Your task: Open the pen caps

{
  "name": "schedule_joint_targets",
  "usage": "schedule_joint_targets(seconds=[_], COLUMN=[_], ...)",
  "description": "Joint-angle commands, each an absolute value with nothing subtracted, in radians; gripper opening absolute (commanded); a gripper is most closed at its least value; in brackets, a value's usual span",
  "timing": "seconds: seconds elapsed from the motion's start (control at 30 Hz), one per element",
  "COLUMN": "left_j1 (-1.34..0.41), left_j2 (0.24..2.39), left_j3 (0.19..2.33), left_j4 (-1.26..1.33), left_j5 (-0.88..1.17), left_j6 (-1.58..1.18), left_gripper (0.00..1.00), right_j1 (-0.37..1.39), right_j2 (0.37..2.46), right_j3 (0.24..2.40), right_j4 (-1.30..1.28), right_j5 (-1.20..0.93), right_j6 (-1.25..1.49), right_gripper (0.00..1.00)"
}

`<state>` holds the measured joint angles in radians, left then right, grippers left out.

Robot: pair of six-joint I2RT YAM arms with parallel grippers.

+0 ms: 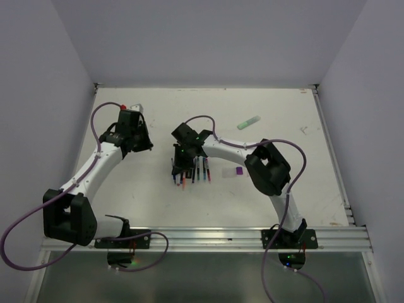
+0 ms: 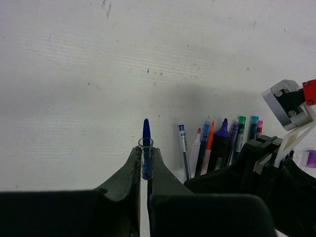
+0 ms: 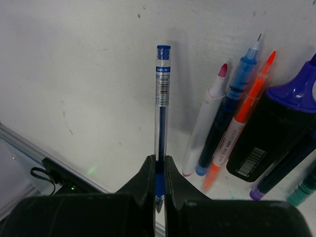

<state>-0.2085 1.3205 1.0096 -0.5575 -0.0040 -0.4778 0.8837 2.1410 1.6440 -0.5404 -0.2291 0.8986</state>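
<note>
My left gripper (image 2: 145, 150) is shut on a small clear pen cap with a blue clip (image 2: 145, 140), held apart from any pen. In the top view the left gripper (image 1: 142, 137) sits left of the pens (image 1: 192, 170). My right gripper (image 3: 160, 160) is shut on a clear blue pen (image 3: 161, 94); its bare tip shows between the fingers and its blue end points away. That pen (image 2: 183, 150) also shows in the left wrist view. The right gripper (image 1: 183, 164) hovers over the pen row. A purple cap (image 1: 239, 170) lies right of the pens.
Beside the held pen lie a white pink-tipped pen (image 3: 207, 118), a blue pen (image 3: 232, 98), an orange highlighter (image 3: 244, 113) and a fat black marker with a purple tip (image 3: 281, 128). A green highlighter (image 1: 249, 122) lies at the back right. A metal rail (image 1: 208, 238) runs along the near edge.
</note>
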Motion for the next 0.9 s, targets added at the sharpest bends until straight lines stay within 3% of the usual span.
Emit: schedule_joint_targets(seconds=[0.0,0.17,0.87], left_j1=[-0.196,-0.196,-0.195], left_j2=[1.298,1.298,1.299], left_j3=[0.997,0.994,0.968], left_j4=[-0.529,-0.523,-0.500], left_j5=[-0.005,0.026,0.077], left_j6=[-0.465,-0.465,-0.465], left_gripper=[0.00,0.00,0.00], right_j1=[0.894,0.896,0.896], right_j2=[2.158,2.175,2.201], right_j3=[1.681,1.686,1.735], right_j4=[-0.581,-0.600,-0.634], right_j5=[-0.203,-0.209,-0.189], right_j6=[0.902,0.891,0.842], right_gripper=[0.00,0.14,0.26])
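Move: The blue pen is already pinched in the right hand. It is bound for bare table about 3 cm to the hand's left, 1 cm ahead and 5 cm below. The white marker, first of the row, lies some 2 cm right and 2 cm ahead; the orange pen is 4 cm right and 1 cm ahead, the black highlighter 6 cm right and 3 cm ahead, all about 5 cm lower. From the left hand that bare spot is roughly 5 cm back, 5 cm right and 13 cm below. The right fingers let go of the blue pen beside the white marker, opening to about a quarter as the hand sinks some 2 cm and draws back 1 cm. The hand then hovers low and, fingers parted, dips another centimetre between the pen and the marker. The left hand keeps the cap pinched, easing about 1 cm down, back and right. ##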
